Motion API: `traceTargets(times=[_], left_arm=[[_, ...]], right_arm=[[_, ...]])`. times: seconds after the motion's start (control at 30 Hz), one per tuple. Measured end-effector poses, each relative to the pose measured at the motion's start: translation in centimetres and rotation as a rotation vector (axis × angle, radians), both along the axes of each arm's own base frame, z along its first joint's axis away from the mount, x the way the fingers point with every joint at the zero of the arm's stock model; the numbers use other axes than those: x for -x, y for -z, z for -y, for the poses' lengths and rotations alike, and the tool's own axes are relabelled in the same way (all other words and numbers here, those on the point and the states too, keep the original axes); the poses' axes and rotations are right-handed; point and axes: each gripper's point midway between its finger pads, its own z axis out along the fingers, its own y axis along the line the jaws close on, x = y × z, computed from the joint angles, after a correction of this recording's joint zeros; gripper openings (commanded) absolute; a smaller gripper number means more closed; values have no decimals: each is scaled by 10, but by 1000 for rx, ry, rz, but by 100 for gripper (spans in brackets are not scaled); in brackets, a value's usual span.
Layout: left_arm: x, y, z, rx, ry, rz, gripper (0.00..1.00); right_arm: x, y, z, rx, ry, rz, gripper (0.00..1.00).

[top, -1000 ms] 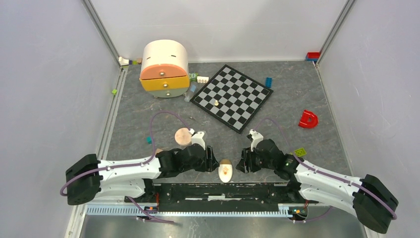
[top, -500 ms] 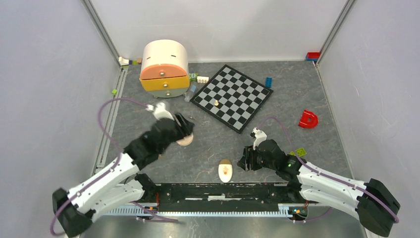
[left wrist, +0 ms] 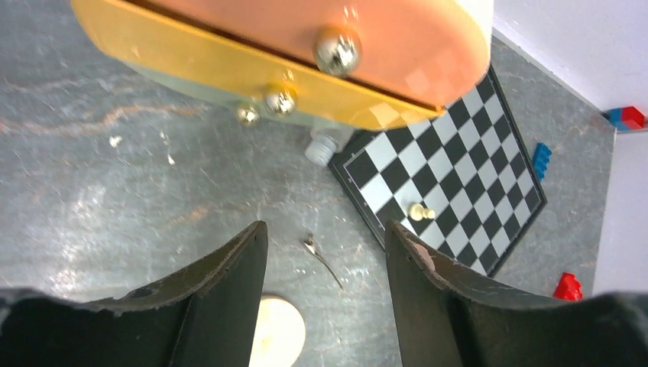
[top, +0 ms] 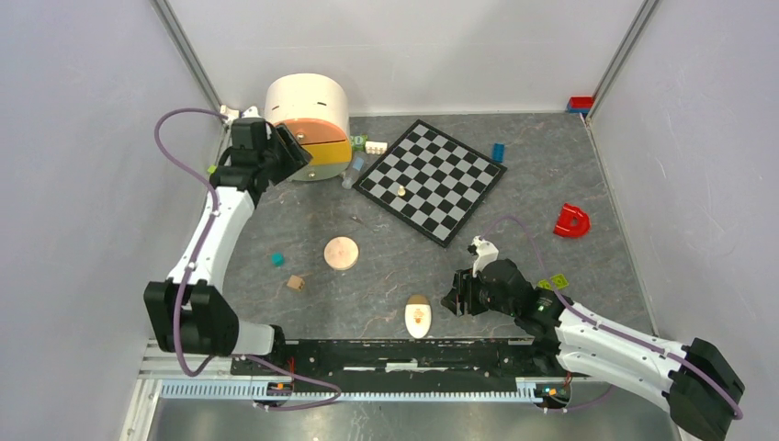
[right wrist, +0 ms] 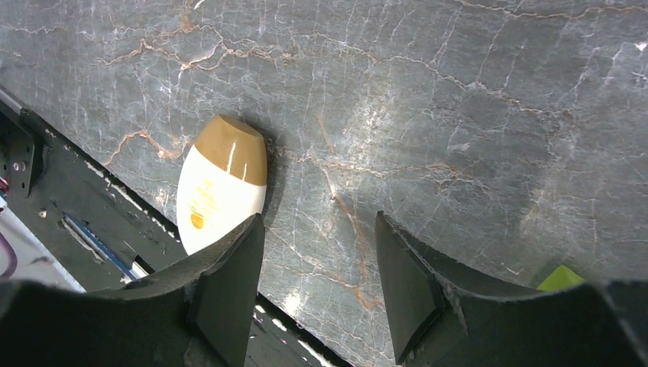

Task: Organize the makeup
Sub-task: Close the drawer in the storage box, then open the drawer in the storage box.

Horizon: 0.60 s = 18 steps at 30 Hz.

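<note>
A round peach compact (top: 341,253) lies flat mid-table; its edge shows in the left wrist view (left wrist: 280,333) beside the left finger. A cream oval (top: 418,318) with a brown cap lies by the near edge, and the right wrist view shows it (right wrist: 221,183) just left of the left finger. My right gripper (top: 454,300) (right wrist: 317,229) hovers open beside it, with bare table between the jaws. My left gripper (top: 292,154) (left wrist: 325,252) is open and empty, up at the drawer unit (top: 308,110), whose peach, yellow and green fronts (left wrist: 306,46) are right ahead.
A chessboard (top: 432,179) with a pawn (left wrist: 420,212) lies right of the drawers. A small bottle (top: 354,171) lies between them. A thin metal scrap (left wrist: 321,254), teal cube (top: 276,259), brown cube (top: 295,283), green tile (top: 557,281), red D-shaped piece (top: 571,221) and blue brick (top: 498,152) are scattered about.
My left arm swung from the near edge, past the peach compact, up to the drawer unit at the back left. The compact stays on the table. The right arm barely moved.
</note>
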Motion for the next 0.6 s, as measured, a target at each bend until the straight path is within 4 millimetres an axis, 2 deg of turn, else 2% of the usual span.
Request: traceTargets(times=[0.13,0.23,0.3,0.4,0.47,0.53,0.6], left_arm=[[-15,2,-14,-10,9,-7,63],[-17,10,-12,-1,25,0,63],[-18,23,-11,2,28,6,63],[-11,57,-11,11,27,-25,62],[-7,72,-9,20,34,-47,62],[-9,72,-8,23,40,-35,62],[-15,64,-8,16,45,0,62]], right_arm=[[-1,0,1,7,2,8,63],[-2,1,2,12,0,13,63],[-2,2,2,19,-3,14,63],[-1,4,3,31,-9,13,63],[-1,5,4,38,-13,13,64],[0,6,5,46,-17,13,64],[0,7,7,53,-18,12,64]])
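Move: The yellow drawer stands slightly ajar. Its middle is about 8 cm ahead of the left hand, 2 cm to its left and some 13 cm below it. The orange drawer lies right above it, about 7 cm below the hand, and the green drawer under it, some 19 cm below the hand. A clear jar stands at the box's foot, about 9 cm ahead of the hand, 7 cm right and 22 cm down. From the right hand the yellow drawer is about 34 cm ahead, 30 cm left and 4 cm up. The yellow drawer's front is what the left hand comes down towards: after easing forward barely 2 cm and about 1 cm left, it sinks quickly some 7 cm in front of the storage box, drawing back about a centimetre. It ends with a small rise and forward nudge. The wrist hardly turns, the fingers stay open, and no touch on the drawer can be made out. ##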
